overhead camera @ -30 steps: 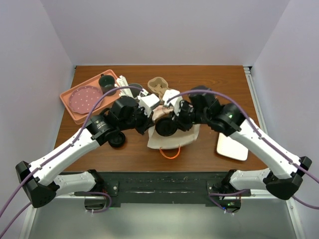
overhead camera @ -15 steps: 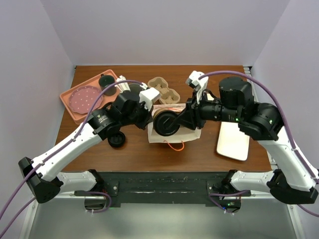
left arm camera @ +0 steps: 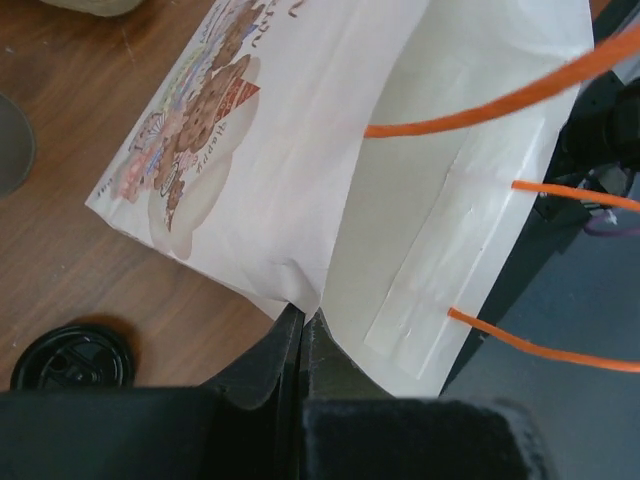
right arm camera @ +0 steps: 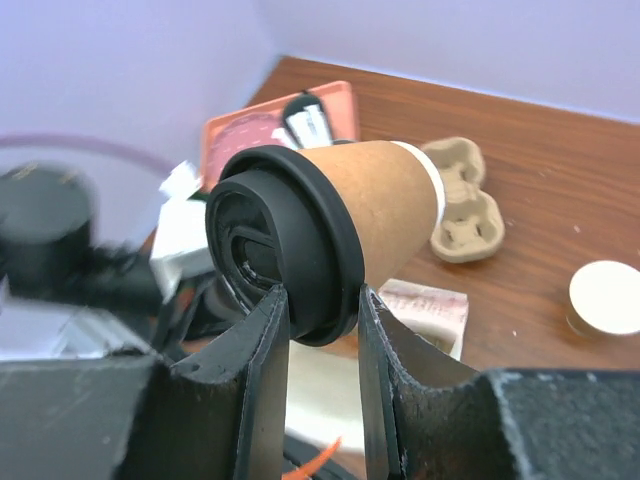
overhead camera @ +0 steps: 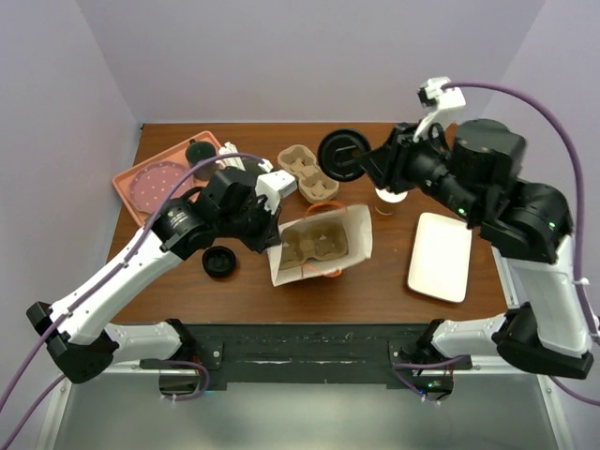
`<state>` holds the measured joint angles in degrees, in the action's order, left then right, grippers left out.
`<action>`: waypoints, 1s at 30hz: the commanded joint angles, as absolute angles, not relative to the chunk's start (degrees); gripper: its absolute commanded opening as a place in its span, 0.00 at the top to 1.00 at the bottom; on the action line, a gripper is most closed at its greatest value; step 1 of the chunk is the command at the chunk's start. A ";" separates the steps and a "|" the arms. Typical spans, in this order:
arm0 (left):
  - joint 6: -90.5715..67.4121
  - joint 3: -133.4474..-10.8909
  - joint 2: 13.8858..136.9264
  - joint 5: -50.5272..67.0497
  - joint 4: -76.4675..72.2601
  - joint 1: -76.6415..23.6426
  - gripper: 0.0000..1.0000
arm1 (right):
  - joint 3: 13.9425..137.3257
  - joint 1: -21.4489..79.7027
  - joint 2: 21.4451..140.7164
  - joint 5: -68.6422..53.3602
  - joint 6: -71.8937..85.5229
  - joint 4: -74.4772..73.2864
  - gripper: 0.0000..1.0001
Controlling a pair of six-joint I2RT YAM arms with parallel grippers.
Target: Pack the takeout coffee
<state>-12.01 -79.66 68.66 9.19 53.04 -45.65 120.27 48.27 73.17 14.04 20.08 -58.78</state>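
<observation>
The takeout coffee [right arm camera: 378,212], a tan-brown cup with a black lid, hangs tipped on its side in the air. My right gripper [right arm camera: 322,297] is shut on its lid rim. In the top view the lid [overhead camera: 341,154] faces the camera, high over the back of the table, with the right gripper [overhead camera: 364,165] to the right of it. A white paper bag [overhead camera: 349,246] with orange handles lies open at mid table, and a cardboard cup carrier [overhead camera: 315,245] sits inside it. My left gripper [left arm camera: 303,316] is shut on the bag's edge [left arm camera: 300,150]; in the top view the left gripper [overhead camera: 273,246] sits at the bag's left side.
A second cardboard carrier [overhead camera: 307,172] lies behind the bag. A cup with a white top [overhead camera: 389,197] stands under the right arm. A loose black lid [overhead camera: 218,262] lies left of the bag. An orange tray [overhead camera: 128,192] holds a pink plate and a dark mug [overhead camera: 200,154]. A white plate [overhead camera: 439,256] lies at the right.
The right arm has swung up and back to the right, carrying the cup away from the bag. The bag now shows the carrier inside. The left gripper stays clamped on the bag.
</observation>
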 commanded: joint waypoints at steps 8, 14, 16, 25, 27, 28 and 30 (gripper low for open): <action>-15.73 -79.19 61.09 16.70 58.19 -45.35 1.00 | 116.38 45.19 79.89 24.35 27.69 -56.70 0.92; -16.00 -78.84 60.47 17.67 59.41 -45.44 1.00 | 102.41 34.30 79.28 10.85 30.58 -47.40 0.93; -16.52 -78.66 60.38 17.84 59.50 -45.44 0.96 | 96.52 32.00 79.36 4.87 30.76 -43.70 0.93; -20.03 -82.17 62.31 15.30 61.08 -45.44 0.80 | 68.22 22.86 76.98 -13.79 37.52 -17.76 0.93; -20.21 -83.05 63.19 14.86 61.35 -45.35 0.76 | 64.71 21.80 77.60 -13.36 36.57 -14.86 0.93; -20.13 -84.19 63.45 13.20 62.04 -45.35 0.71 | 63.56 21.71 77.78 -13.36 35.52 -12.94 0.92; -19.26 -85.16 64.07 11.52 62.49 -45.35 0.66 | 60.66 20.05 79.27 -14.93 35.42 -11.08 0.92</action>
<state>-18.55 -80.93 63.35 14.22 61.49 -45.65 64.10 22.11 78.85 -9.91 34.92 -23.83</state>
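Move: My right hand holds the lidded coffee cup high over the table. The cup carrier on the table lies roughly 31 cm ahead, 8 cm left and 47 cm below; the bag is level with me, 6 cm left and 37 cm down, and the white cup some 20 cm ahead, 13 cm right and 44 cm down. From my left hand, pinching the bag's left rim, the bag's middle is about 3 cm ahead, 10 cm right and 12 cm below; a loose black lid lies 8 cm ahead, 15 cm left and 26 cm below. I swing the coffee cup down beyond the bag with my right hand, some 31 cm down and 12 cm forward towards the open table short of the carrier, dropping ever more steeply, tipping the fingers down about 35 degrees and keeping my grip. Meanwhile my left hand draws the bag's rim back about 5 cm, stops, then opens its fingers and lets go of the paper. ##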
